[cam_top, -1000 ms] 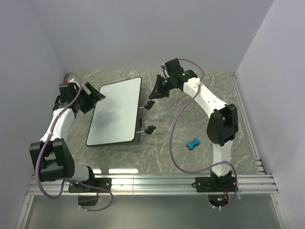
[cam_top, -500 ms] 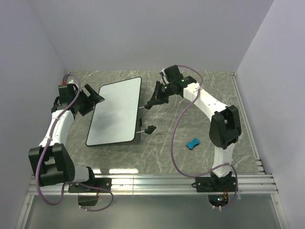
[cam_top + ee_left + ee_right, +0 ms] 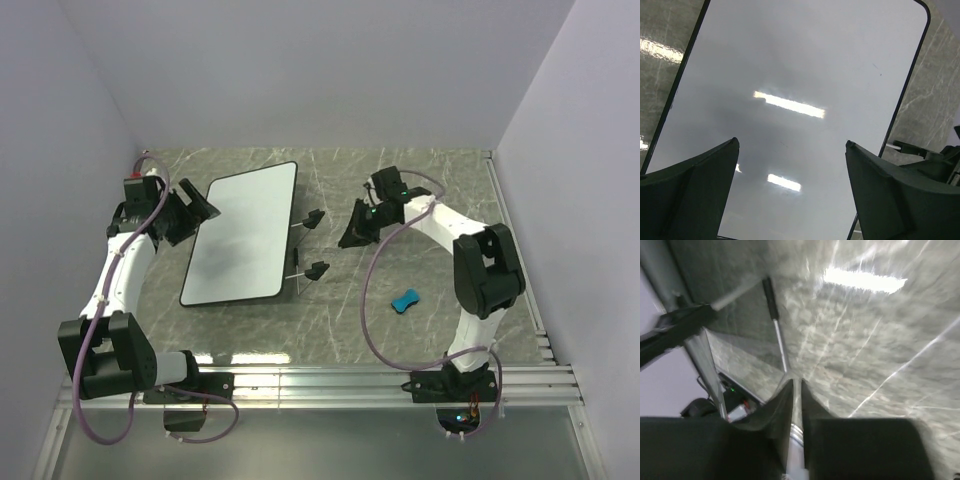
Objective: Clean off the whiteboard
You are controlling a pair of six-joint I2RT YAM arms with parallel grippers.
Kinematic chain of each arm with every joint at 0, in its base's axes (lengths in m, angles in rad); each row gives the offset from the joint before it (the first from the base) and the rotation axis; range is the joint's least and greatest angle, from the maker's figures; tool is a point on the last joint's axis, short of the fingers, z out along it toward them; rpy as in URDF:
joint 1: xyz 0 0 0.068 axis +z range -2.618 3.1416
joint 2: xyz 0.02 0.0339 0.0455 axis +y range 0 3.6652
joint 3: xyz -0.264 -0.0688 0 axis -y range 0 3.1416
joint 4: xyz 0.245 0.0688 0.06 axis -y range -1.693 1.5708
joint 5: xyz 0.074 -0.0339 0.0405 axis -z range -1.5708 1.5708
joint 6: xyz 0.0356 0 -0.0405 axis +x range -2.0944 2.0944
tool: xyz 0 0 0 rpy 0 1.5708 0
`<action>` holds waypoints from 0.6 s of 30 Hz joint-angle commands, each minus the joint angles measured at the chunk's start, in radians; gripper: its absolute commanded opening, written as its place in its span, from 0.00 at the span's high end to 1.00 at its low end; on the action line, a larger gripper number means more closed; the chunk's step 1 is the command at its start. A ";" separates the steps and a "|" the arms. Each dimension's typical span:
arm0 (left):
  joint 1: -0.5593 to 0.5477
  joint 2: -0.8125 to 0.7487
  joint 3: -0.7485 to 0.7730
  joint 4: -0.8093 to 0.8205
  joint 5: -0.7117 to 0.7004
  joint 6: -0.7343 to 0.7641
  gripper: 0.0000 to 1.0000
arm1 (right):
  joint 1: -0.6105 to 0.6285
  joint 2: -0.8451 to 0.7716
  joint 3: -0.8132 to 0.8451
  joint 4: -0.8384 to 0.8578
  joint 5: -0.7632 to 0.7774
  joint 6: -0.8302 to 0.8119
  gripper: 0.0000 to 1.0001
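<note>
The whiteboard (image 3: 245, 232) stands tilted on the left half of the marble table, and its surface looks blank apart from faint specks. In the left wrist view the whiteboard (image 3: 800, 65) fills the frame. My left gripper (image 3: 202, 205) hangs at the board's left edge; the left gripper (image 3: 791, 142) stands wide open over the board, with nothing between its fingers. My right gripper (image 3: 348, 238) is right of the board's stand legs (image 3: 315, 217), apart from them. The right gripper (image 3: 796, 381) has its jaws nearly together with only a slim slit and holds nothing. A small blue eraser (image 3: 405, 299) lies alone on the table's right part.
A second black stand foot (image 3: 316, 268) sticks out from the board's right edge. A thin stand wire (image 3: 780, 345) runs toward my right fingertips. Metal rails (image 3: 320, 380) line the near edge and the right side (image 3: 515, 240). Walls close in on three sides.
My right gripper has pulled back to the right from the upper stand foot, which stays in place. Its jaws have parted a hair. The left arm and the board have barely moved.
</note>
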 commanded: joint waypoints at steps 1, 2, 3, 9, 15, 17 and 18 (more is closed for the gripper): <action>-0.011 -0.013 0.048 0.006 -0.010 0.019 0.07 | -0.017 -0.103 0.052 0.053 -0.049 -0.043 0.78; -0.014 -0.010 0.048 0.017 -0.007 0.016 0.07 | -0.012 -0.114 0.061 0.055 -0.048 -0.040 0.67; -0.017 -0.005 0.052 0.022 -0.004 0.008 0.07 | -0.006 -0.137 0.072 0.056 -0.044 -0.037 0.36; -0.060 0.022 0.083 0.028 -0.009 0.003 0.07 | 0.023 -0.094 0.213 0.013 -0.013 -0.062 0.00; -0.079 0.032 0.091 0.016 -0.010 0.008 0.07 | 0.038 -0.013 0.339 -0.021 0.001 -0.062 0.00; -0.079 0.030 0.088 0.013 -0.010 0.011 0.07 | 0.049 0.027 0.379 -0.031 0.009 -0.062 0.00; -0.080 0.030 0.088 0.011 -0.009 0.011 0.07 | 0.055 0.041 0.405 -0.047 0.012 -0.065 0.00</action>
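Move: Off the board's right side, the nearly shut right hand has the whiteboard's far foot about 7 cm to its left, 7 cm ahead and 5 cm lower. The near foot lies some 6 cm left and 5 cm back, the whiteboard's middle roughly 24 cm left and 4 cm ahead, and the blue eraser 15 cm right and 13 cm back. From the left hand, the whiteboard's middle is about 8 cm right, 3 cm ahead and 14 cm below. Rising briskly by about 12 cm, the right hand swings its gripper from nearly shut to wide open and travels forward some 5 cm, drifting right a touch before going left, to end higher and closer over the far foot's side of the board. Its wrist tips the fingers some 20 degrees forward. The open left hand slides a little right above the whiteboard, clear of its surface. ##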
